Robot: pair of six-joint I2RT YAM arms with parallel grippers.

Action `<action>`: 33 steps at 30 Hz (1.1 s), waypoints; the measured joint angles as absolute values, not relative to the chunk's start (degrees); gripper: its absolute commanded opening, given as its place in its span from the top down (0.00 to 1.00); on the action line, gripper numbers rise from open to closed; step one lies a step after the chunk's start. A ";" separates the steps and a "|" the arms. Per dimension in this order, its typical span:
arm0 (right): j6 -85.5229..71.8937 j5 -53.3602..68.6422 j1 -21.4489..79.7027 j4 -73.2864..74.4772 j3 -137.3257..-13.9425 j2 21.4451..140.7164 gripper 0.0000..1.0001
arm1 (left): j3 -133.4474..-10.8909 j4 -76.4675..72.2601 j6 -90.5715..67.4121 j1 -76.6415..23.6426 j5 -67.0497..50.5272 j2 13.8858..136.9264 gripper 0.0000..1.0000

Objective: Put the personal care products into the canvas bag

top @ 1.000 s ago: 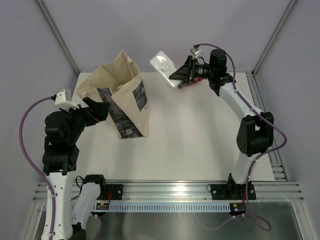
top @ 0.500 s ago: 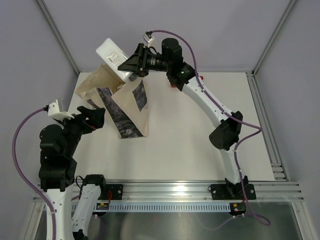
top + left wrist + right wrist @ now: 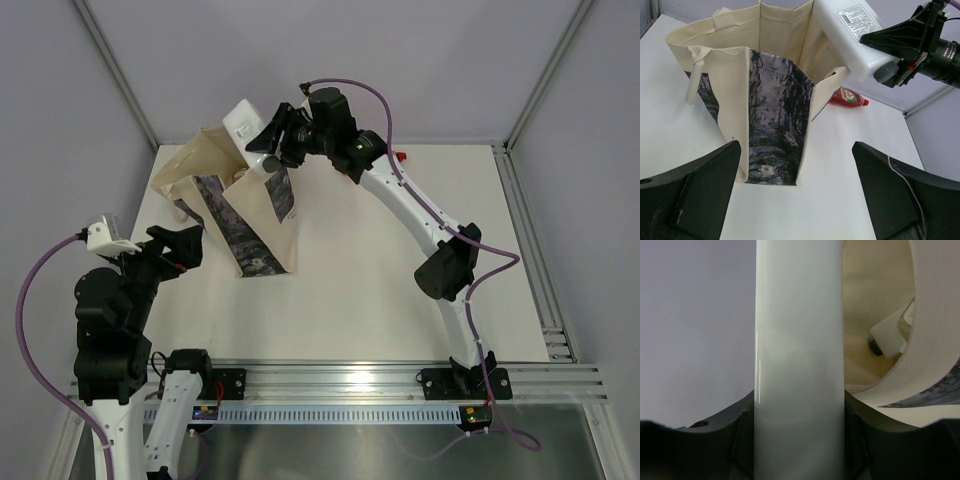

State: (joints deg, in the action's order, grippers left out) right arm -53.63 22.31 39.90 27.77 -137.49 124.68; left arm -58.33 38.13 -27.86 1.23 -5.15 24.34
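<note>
The canvas bag (image 3: 262, 215) stands open at the back left, dark printed panels on its sides; it also shows in the left wrist view (image 3: 735, 65). My right gripper (image 3: 274, 142) is shut on a white bottle with a grey cap (image 3: 243, 125) and holds it tilted over the bag's far rim. The bottle (image 3: 850, 32) hangs beside the bag's right wall, and it fills the right wrist view (image 3: 799, 355) between my right gripper (image 3: 799, 405). A white product (image 3: 887, 335) lies inside the bag. A red bottle (image 3: 400, 156) lies on the table right of the bag. My left gripper (image 3: 181, 246) is open and empty, left of the bag.
The red bottle (image 3: 849, 97) lies just right of the bag's far corner. The white table (image 3: 400, 300) ends at a metal rail on the right and at the near rail. Grey walls close the back and sides.
My right arm has swung left with the white bottle, from the back middle to over the bag's mouth. My left gripper has drawn back from the bag toward the near left.
</note>
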 measured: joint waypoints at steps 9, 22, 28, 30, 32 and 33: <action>-52.21 20.51 40.73 28.58 -136.18 124.68 0.50 | -58.30 38.13 -27.44 1.23 -5.13 24.34 0.01; -52.49 20.51 40.95 25.04 -135.24 124.64 0.20 | -57.63 39.51 -27.44 1.23 -4.69 22.85 0.01; -51.51 20.91 41.04 21.43 -135.22 122.54 0.00 | -57.63 39.57 -27.44 1.23 -4.69 22.85 0.01; -49.58 22.17 41.04 20.03 -135.22 121.91 0.00 | -57.63 39.57 -27.42 1.23 -4.78 22.85 0.01; -47.18 25.10 40.88 18.11 -134.98 121.40 0.01 | -57.63 39.53 -27.33 1.23 -5.41 22.85 0.01; -45.54 27.42 40.66 16.62 -134.47 121.05 0.00 | -57.63 39.46 -27.18 1.23 -5.85 22.85 0.01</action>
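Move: Just over the canvas bag, the right hand holds the white bottle; the mouth's middle lies about 9 cm to its left, nearly level fore and aft, roughly 7 cm lower. Inside, another white bottle rests some 8 cm left, 6 cm ahead and 20 cm below this hand. The red bottle lies about 25 cm ahead, 28 cm right and 33 cm down. From the left hand the mouth is some 20 cm ahead, 2 cm left and 6 cm lower. Lowering the held white bottle only about 2 cm towards the bag's mouth, the right hand then nearly stops and opens its half-open fingers wide, letting go of the bottle. It rises some 6 cm clear of the mouth while the fingers finish opening, easing back slightly as the wrist tilts up by 10 to 15 degrees. ##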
